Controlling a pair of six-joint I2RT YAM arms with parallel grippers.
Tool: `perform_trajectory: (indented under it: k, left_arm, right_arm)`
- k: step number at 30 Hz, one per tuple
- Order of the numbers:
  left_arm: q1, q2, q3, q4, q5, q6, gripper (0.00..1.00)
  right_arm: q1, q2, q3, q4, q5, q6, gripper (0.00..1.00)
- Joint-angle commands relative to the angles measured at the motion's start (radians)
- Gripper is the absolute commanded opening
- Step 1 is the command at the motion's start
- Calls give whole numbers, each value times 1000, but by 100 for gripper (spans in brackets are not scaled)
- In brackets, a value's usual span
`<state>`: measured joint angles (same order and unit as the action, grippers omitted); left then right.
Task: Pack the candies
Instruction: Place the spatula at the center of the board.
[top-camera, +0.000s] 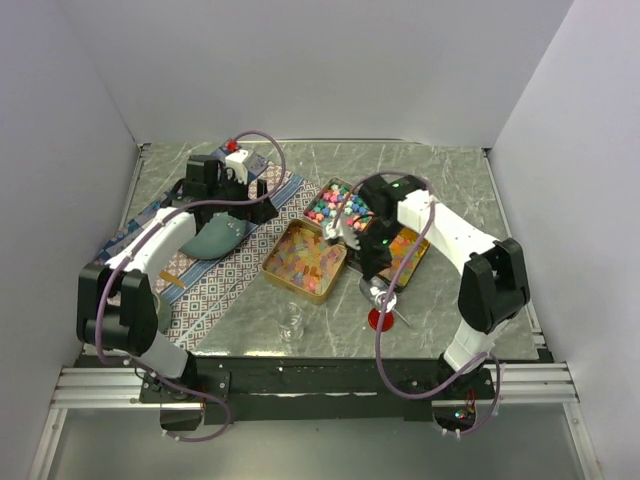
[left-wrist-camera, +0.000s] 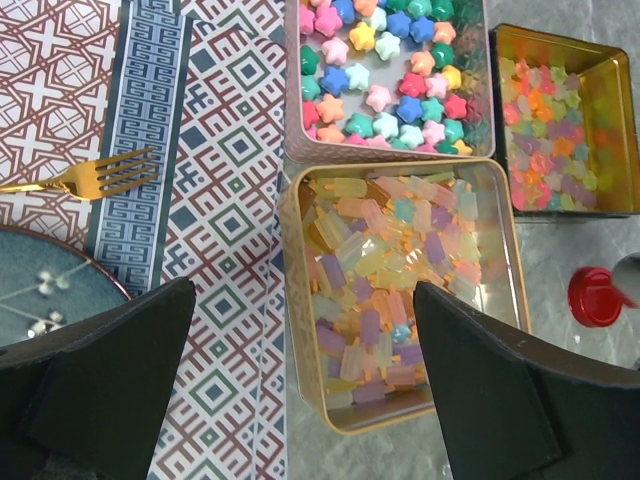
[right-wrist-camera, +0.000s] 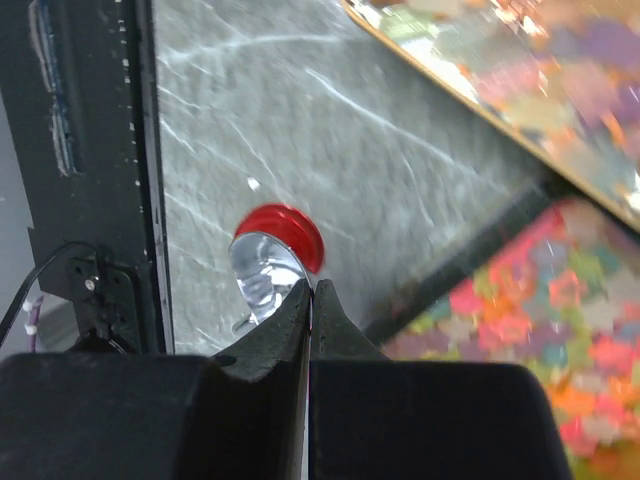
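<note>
Three gold tins hold the candies: opaque star-shaped ones (left-wrist-camera: 385, 80) (top-camera: 328, 207), translucent pastel ones (left-wrist-camera: 395, 290) (top-camera: 305, 258), and small translucent many-coloured ones (left-wrist-camera: 560, 130) (top-camera: 408, 250). My left gripper (left-wrist-camera: 305, 400) (top-camera: 245, 195) hovers open and empty above the patterned placemat (left-wrist-camera: 215, 250), left of the tins. My right gripper (right-wrist-camera: 311, 290) (top-camera: 378, 268) is shut on a metal spoon (right-wrist-camera: 260, 270). The spoon's bowl sticks out past the fingertips, over the table between the tins and the red round disc (right-wrist-camera: 290, 230) (top-camera: 380, 320). The spoon's bowl carries no candy.
A small clear glass jar (top-camera: 291, 322) stands near the front edge, left of the red disc. A teal plate (top-camera: 215, 238) and a gold fork (left-wrist-camera: 90, 175) lie on the placemat. White walls enclose the table on three sides.
</note>
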<state>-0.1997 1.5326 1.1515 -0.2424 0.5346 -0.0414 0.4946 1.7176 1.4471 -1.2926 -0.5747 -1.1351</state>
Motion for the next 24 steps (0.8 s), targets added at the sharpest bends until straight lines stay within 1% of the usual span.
perform_trajectory:
  k: [1, 2, 8, 9, 10, 12, 13, 14, 15, 16, 17, 18, 19, 20, 21, 22, 23, 24]
  left_arm:
    - [2, -89, 14, -20, 27, -3, 97]
    - [0, -100, 11, -26, 27, -8, 97]
    - [2, -161, -52, 41, 51, -77, 97]
    - [0, -167, -61, 72, 54, -84, 97]
    - [2, -170, -78, 86, 60, -92, 97]
    - [2, -177, -81, 98, 53, -106, 97]
    - [0, -180, -79, 98, 44, -107, 97]
    - [2, -187, -76, 97, 41, -100, 97]
    - [0, -190, -72, 78, 31, -86, 97]
    - [2, -193, -52, 62, 15, -71, 97]
    - [2, -195, -36, 42, 2, -45, 97]
    - [0, -196, -21, 16, -7, -32, 97]
    - [0, -196, 2, -23, -12, -11, 97]
    - [2, -207, 5, -37, -21, 29, 97]
    - [0, -212, 5, -43, -27, 78, 97]
    - [2, -213, 2, -47, -36, 93, 97]
    - [2, -216, -1, -52, -54, 110, 97]
    - [2, -221, -4, -46, -70, 103, 97]
  right_arm:
    - [59, 33, -16, 19, 18, -29, 1]
    - [74, 37, -20, 32, 27, -9, 4]
    - [105, 92, -44, 79, 88, 40, 11]
    - [114, 102, -44, 82, 99, 40, 16]
    - [117, 100, -47, 87, 108, 41, 29]
    - [116, 76, -40, 84, 130, 41, 40]
    - [110, 56, -44, 88, 134, 44, 48]
    - [98, 31, -51, 91, 133, 38, 52]
    - [82, -28, -60, 98, 121, 43, 60]
    - [55, -59, -89, 119, 119, 52, 65]
    - [38, -91, -105, 119, 119, 63, 66]
    - [26, -158, -123, 119, 116, 66, 67]
    - [-5, -197, -173, 143, 113, 95, 74]
    - [-20, -240, -213, 174, 111, 116, 75]
    - [-36, -335, -255, 205, 111, 133, 75]
    - [-51, -384, -357, 278, 119, 149, 75]
    - [-68, -433, -414, 333, 139, 220, 75]
    - [-76, -523, -465, 378, 153, 259, 75]
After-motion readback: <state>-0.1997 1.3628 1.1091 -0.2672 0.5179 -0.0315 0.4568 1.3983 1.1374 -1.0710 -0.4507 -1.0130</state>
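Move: The right hand holds the spatula low over the bare board; its landing spot is about 1 cm back, 1 cm to the left and 5 cm below. The red lid lies some 5 cm straight back, the orange gummy tin about 9 cm ahead and 3 cm right, and the long-candy tin about 7 cm ahead and 16 cm left. From the empty left hand the spot is roughly 14 cm back, 25 cm right and 11 cm down. The right hand eases slightly back and left while sinking about 4.5 cm to set the spatula on the bare board between the orange gummy tin and the red lid, opening its fingers from shut to about three-quarters near the bottom to let go, then lifts straight off by about as much and swings some 5 cm to the right, its wrist tilting up a little and turning slightly clockwise. The left hand, open and empty beside the tins, meanwhile rises about 4 cm and draws back a couple of centimetres. ##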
